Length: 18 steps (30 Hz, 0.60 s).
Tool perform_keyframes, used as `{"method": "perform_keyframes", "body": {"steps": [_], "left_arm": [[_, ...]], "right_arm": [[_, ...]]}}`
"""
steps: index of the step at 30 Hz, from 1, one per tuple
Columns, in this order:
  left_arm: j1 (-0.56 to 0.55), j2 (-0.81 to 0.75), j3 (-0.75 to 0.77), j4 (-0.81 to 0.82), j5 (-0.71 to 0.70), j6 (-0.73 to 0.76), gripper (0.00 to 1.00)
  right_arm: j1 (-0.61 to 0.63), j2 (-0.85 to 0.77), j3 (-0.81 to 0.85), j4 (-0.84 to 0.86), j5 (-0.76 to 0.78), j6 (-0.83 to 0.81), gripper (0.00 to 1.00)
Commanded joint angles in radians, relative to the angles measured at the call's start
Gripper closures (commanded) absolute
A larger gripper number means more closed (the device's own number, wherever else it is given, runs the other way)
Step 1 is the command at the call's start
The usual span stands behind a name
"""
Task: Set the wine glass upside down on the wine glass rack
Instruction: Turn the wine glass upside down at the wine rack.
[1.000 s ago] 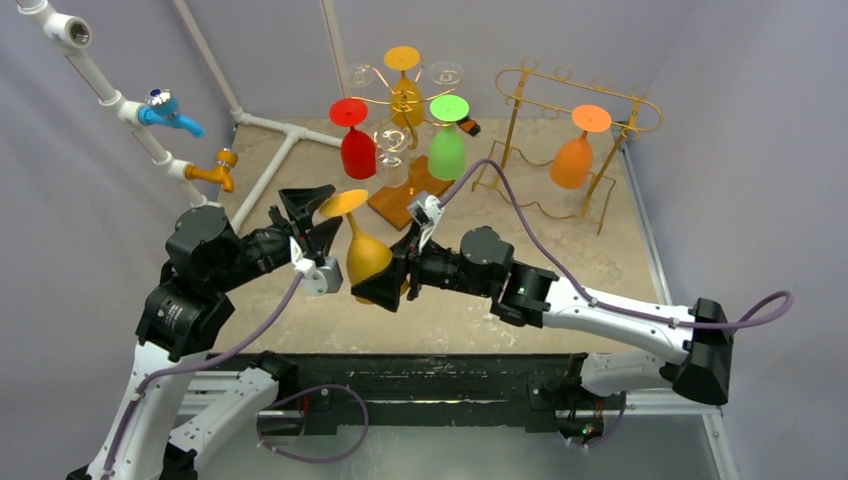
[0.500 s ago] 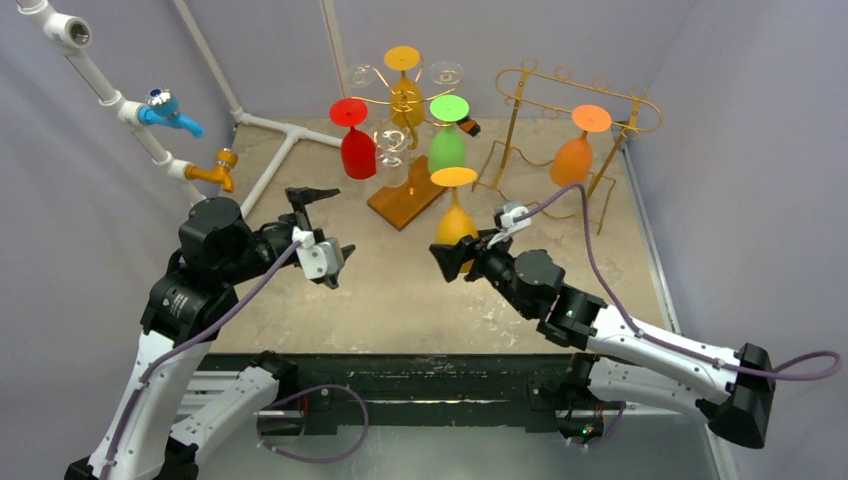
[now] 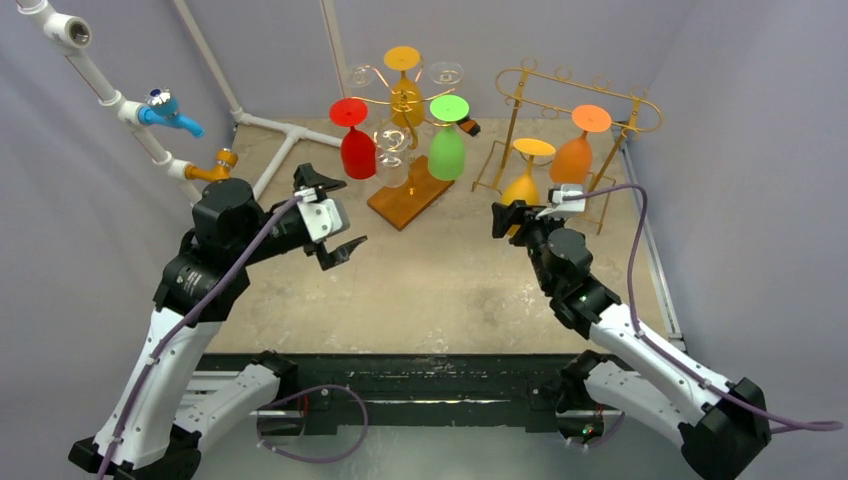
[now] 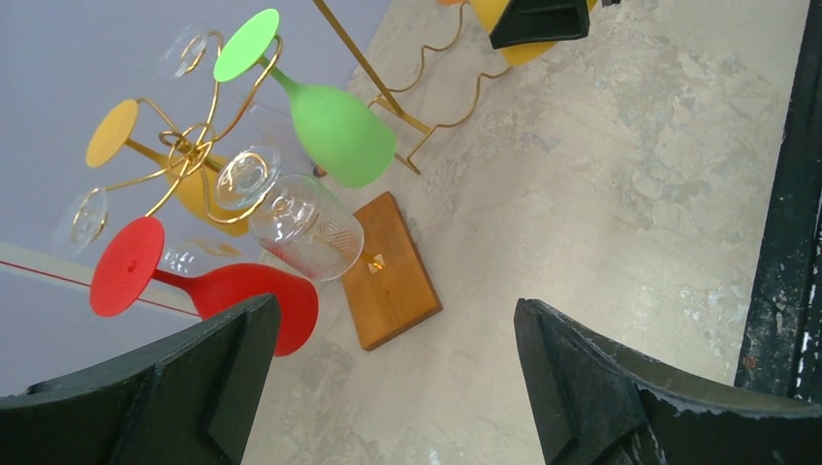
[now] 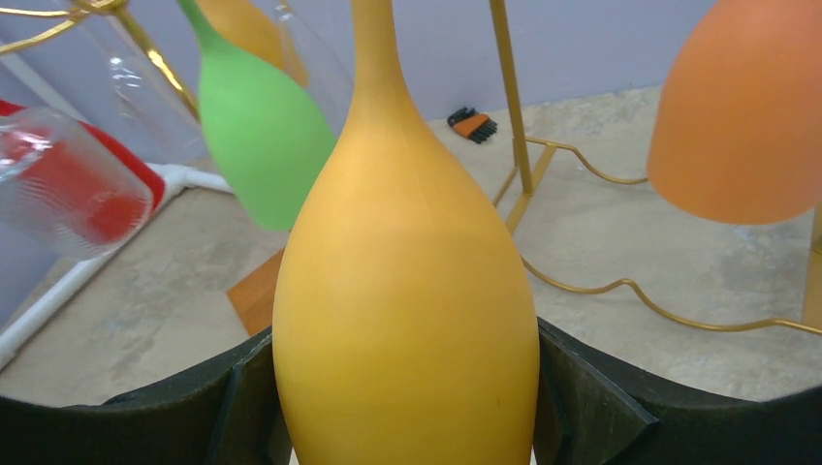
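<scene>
A yellow wine glass (image 3: 520, 189) (image 5: 407, 291) hangs upside down, foot up, in my right gripper (image 3: 518, 215) (image 5: 402, 387), whose two black fingers are shut on the sides of its bowl. It is held off the table just in front of the left end of the gold wire wine glass rack (image 3: 630, 100) (image 5: 511, 97). Whether its foot touches the rails I cannot tell. An orange glass (image 3: 572, 160) (image 5: 746, 107) hangs upside down on that rack. My left gripper (image 3: 340, 213) (image 4: 395, 320) stands wide open and empty over the left of the table.
A tree-shaped gold rack on a wooden base (image 3: 405, 195) (image 4: 393, 281) holds a red glass (image 3: 357, 150), a green glass (image 3: 446, 150), a yellow one and clear ones. White pipes with a blue tap (image 3: 170, 112) run along the left. A small brush (image 3: 468, 127) lies at the back.
My left gripper let go of the yellow glass's foot, opened wide and drew back left. My right arm carried the glass from the table's middle to the gold rack.
</scene>
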<state>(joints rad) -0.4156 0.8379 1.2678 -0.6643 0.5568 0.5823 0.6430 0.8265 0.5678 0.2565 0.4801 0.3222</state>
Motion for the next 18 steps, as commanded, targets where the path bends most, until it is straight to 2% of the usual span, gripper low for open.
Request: {"method": "perform_keyframes", "body": {"steps": [1,9,18], "left_arm": [[-0.003,0.017,0.0,0.053,-0.016,-0.083,0.0],[-0.003,0.021,-0.022,0.054,-0.032,-0.066,0.0],[-0.003,0.003,-0.059,0.049,-0.017,-0.026,0.0]], "right_arm": [[-0.086,0.072,0.059,0.099,-0.077,-0.016,0.27],[-0.164,0.217,0.152,0.189,-0.15,-0.026,0.27],[-0.241,0.302,0.184,0.266,-0.187,0.001,0.26]]}}
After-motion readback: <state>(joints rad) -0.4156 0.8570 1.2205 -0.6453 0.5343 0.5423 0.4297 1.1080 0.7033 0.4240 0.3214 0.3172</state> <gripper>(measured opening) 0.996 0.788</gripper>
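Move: My right hand already holds the yellow wine glass upside down by its bowl. The free spot on the wine glass rack's near rail is some 10 cm ahead of it, 3 cm to the right and about 9 cm higher. The orange glass hangs roughly 8 cm ahead and 12 cm right, the green glass 9 cm ahead and 16 cm left, both a little above. From my empty left hand that rack spot lies about 43 cm right, 21 cm ahead and slightly lower. With the bowl still pinched and the glass kept base-up, I reach my right hand about 7 cm forward towards the rack's near rail, drifting slightly right. I dip around 2 cm on the way and then rise some 3 cm, hardly turning the wrist. My open left hand sinks about 2 cm. ##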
